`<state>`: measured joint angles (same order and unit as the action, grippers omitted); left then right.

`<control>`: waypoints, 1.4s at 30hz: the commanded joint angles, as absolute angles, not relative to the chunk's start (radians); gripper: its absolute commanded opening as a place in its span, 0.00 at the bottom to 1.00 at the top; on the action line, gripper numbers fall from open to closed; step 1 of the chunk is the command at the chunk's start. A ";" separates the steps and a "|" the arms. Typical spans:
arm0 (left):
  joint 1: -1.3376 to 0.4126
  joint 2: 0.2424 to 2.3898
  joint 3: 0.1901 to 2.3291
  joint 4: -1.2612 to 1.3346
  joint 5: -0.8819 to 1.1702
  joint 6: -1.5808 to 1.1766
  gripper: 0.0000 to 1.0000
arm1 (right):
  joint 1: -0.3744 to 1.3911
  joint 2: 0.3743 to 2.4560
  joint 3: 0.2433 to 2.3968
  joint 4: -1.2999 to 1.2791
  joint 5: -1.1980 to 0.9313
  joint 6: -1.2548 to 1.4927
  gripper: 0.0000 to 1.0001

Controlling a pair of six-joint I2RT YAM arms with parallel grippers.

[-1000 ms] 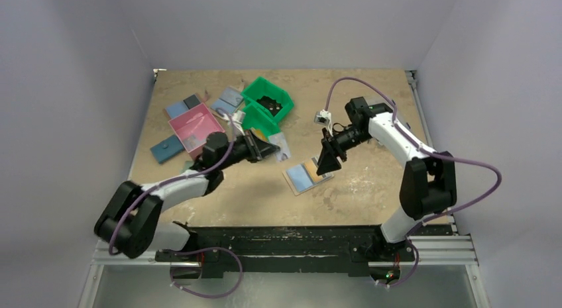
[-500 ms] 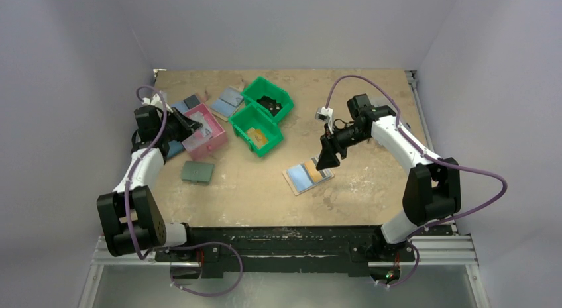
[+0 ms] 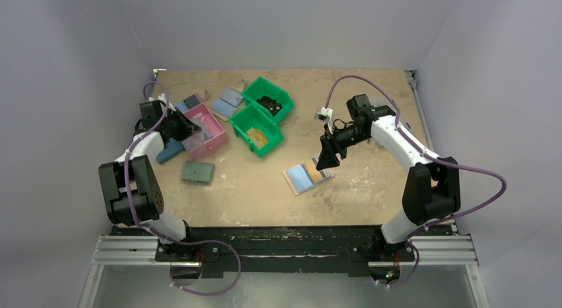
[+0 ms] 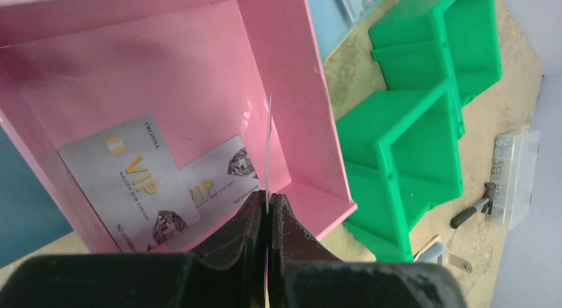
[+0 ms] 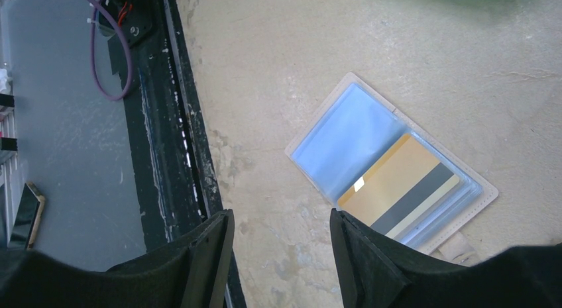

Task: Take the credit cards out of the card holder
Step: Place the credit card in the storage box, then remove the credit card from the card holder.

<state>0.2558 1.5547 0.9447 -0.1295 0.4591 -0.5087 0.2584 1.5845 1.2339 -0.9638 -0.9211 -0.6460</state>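
Note:
The card holder (image 3: 306, 176) lies open on the table, its light-blue panel (image 5: 344, 136) up. A tan credit card (image 5: 397, 189) with a dark stripe sits in its right slot. My right gripper (image 3: 326, 161) (image 5: 281, 222) hangs open just above the holder's right end, with nothing between its fingers. My left gripper (image 3: 192, 128) (image 4: 268, 201) is shut on a thin credit card (image 4: 268, 149), seen edge-on, over the pink bin (image 3: 211, 144) (image 4: 291, 89). Two grey VIP cards (image 4: 126, 182) (image 4: 219, 175) lie flat on the bin's floor.
Two joined green bins (image 3: 265, 112) (image 4: 411, 142) stand right of the pink bin. A sage-green wallet (image 3: 197, 171) and a dark-blue wallet (image 3: 170, 149) lie near my left arm. More flat wallets (image 3: 228, 99) lie behind. The black front rail (image 5: 179, 142) runs close to my right gripper.
My left arm has swung from beside the green bins to the pink bin at the far left, uncovering the sage-green wallet. My right gripper has shifted slightly back and stays open.

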 commanded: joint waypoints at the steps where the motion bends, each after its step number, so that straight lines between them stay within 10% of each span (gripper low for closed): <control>1: 0.266 1.612 1.010 -0.129 0.460 -0.506 0.00 | 0.255 1.590 1.229 -0.962 -0.922 -0.651 0.62; 23: 0.265 1.434 1.180 -0.302 0.099 -0.425 0.37 | 0.255 1.591 1.230 -0.974 -0.922 -0.675 0.61; 29: 0.265 1.169 1.016 -0.186 0.124 -0.535 0.98 | 0.255 1.495 1.181 -0.911 -0.882 -0.699 0.61; 42: 0.223 1.017 0.746 0.036 0.636 -0.782 0.99 | 0.255 1.205 1.047 -0.694 -0.852 -0.757 0.64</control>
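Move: The left hand holds the credit card just above the floor of the pink storage box, whose middle lies level with it, about 2 cm left and 8 cm below. From this hand the nearer green bin stands roughly 18 cm right and level, and the closed green holder about 14 cm back and 3 cm left. From the right hand the box lies some 46 cm left and 12 cm ahead, about 12 cm below. Left hand dips 3 cm into the box, opens, letting the card go, springs up about 20 cm, then sinks rightward. ##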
